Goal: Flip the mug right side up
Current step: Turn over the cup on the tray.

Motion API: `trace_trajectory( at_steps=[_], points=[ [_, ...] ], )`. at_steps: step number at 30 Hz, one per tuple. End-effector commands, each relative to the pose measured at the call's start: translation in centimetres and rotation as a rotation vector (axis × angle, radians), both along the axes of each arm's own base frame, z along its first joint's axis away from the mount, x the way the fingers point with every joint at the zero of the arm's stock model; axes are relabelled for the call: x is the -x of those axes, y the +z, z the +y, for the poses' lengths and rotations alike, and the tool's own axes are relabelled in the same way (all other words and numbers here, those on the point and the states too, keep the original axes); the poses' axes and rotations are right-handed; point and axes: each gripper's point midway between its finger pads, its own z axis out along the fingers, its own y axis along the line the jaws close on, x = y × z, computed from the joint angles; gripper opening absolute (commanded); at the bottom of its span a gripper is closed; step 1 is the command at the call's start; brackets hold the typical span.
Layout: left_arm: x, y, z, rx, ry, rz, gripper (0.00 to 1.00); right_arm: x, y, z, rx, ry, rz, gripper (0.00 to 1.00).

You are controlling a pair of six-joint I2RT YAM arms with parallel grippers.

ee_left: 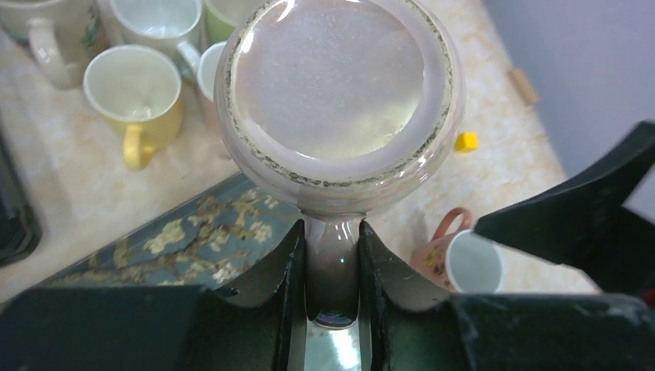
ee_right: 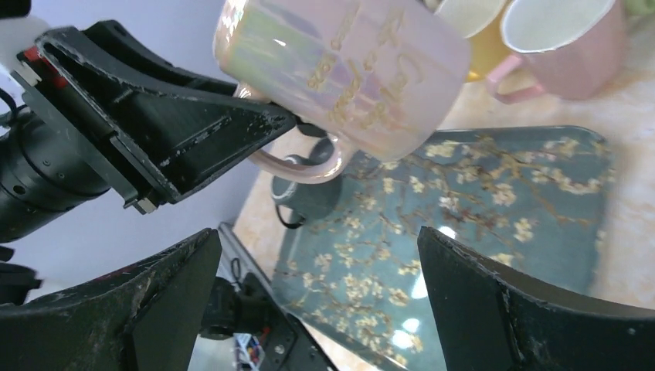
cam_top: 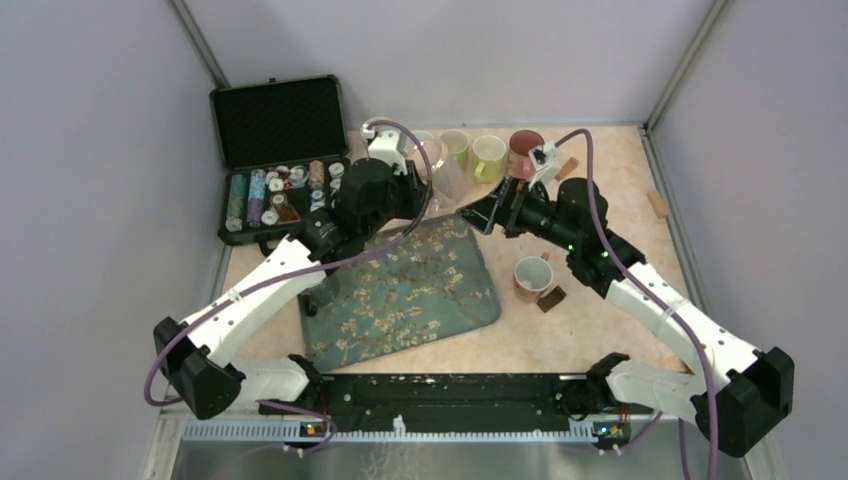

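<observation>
An iridescent pink mug (ee_left: 340, 85) hangs in the air over the blue flowered tray (cam_top: 400, 300). Its flat base faces the left wrist camera. My left gripper (ee_left: 332, 263) is shut on the mug's handle (ee_left: 332, 270), one finger on each side. In the right wrist view the mug (ee_right: 347, 69) is tilted, gold lettering on its side, with the left gripper's fingers (ee_right: 178, 131) at its handle. My right gripper (ee_right: 320, 301) stands wide open just right of and below the mug, holding nothing, over the tray (ee_right: 479, 201).
Several upright mugs (cam_top: 488, 155) stand in a row at the back, among them a yellow one (ee_left: 135, 93). A pink mug (cam_top: 531, 277) stands right of the tray. An open black case (cam_top: 280, 150) sits back left. A small yellow block (ee_left: 465, 141) lies on the table.
</observation>
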Motion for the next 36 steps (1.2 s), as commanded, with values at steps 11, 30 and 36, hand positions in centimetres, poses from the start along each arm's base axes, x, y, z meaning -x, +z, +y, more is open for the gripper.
trace_trajectory(
  at_steps=[11,30,36],
  points=[
    [0.8,16.9,-6.0,0.524,-0.292,-0.272,0.0,0.1,5.6,1.6,-0.354,0.178,-0.071,0.99],
    [2.5,18.2,-8.5,0.777,-0.486,-0.216,0.0,1.1,11.8,-0.5,-0.703,0.166,-0.209,0.83],
    [3.0,17.3,-9.0,0.828,-0.523,-0.167,0.0,0.7,12.6,-1.3,-0.713,0.12,-0.24,0.74]
  ],
)
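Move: The pale mug is already in the left hand by its handle, its body about 5 cm ahead, 2 cm right and 3 cm above; the open right gripper waits some 11 cm right and 4 cm back, about level. From the right hand the mug is roughly 9 cm ahead, 9 cm left and 3 cm up. Below the left hand by 25 cm stand the pink mug, 13 cm ahead and 3 cm right, and the yellow mug, 13 cm ahead and 5 cm left. Up and to the right goes the left hand, about 11 cm and 9 cm, keeping its pinch on the handle while it rolls its left side down nearly 40 degrees and swings clockwise, bringing the mug over to the right gripper. The right hand rises about 9 cm beneath the mug, its left-pointing fingers tipping upward, and closes partway around the handle side without yet gripping. ##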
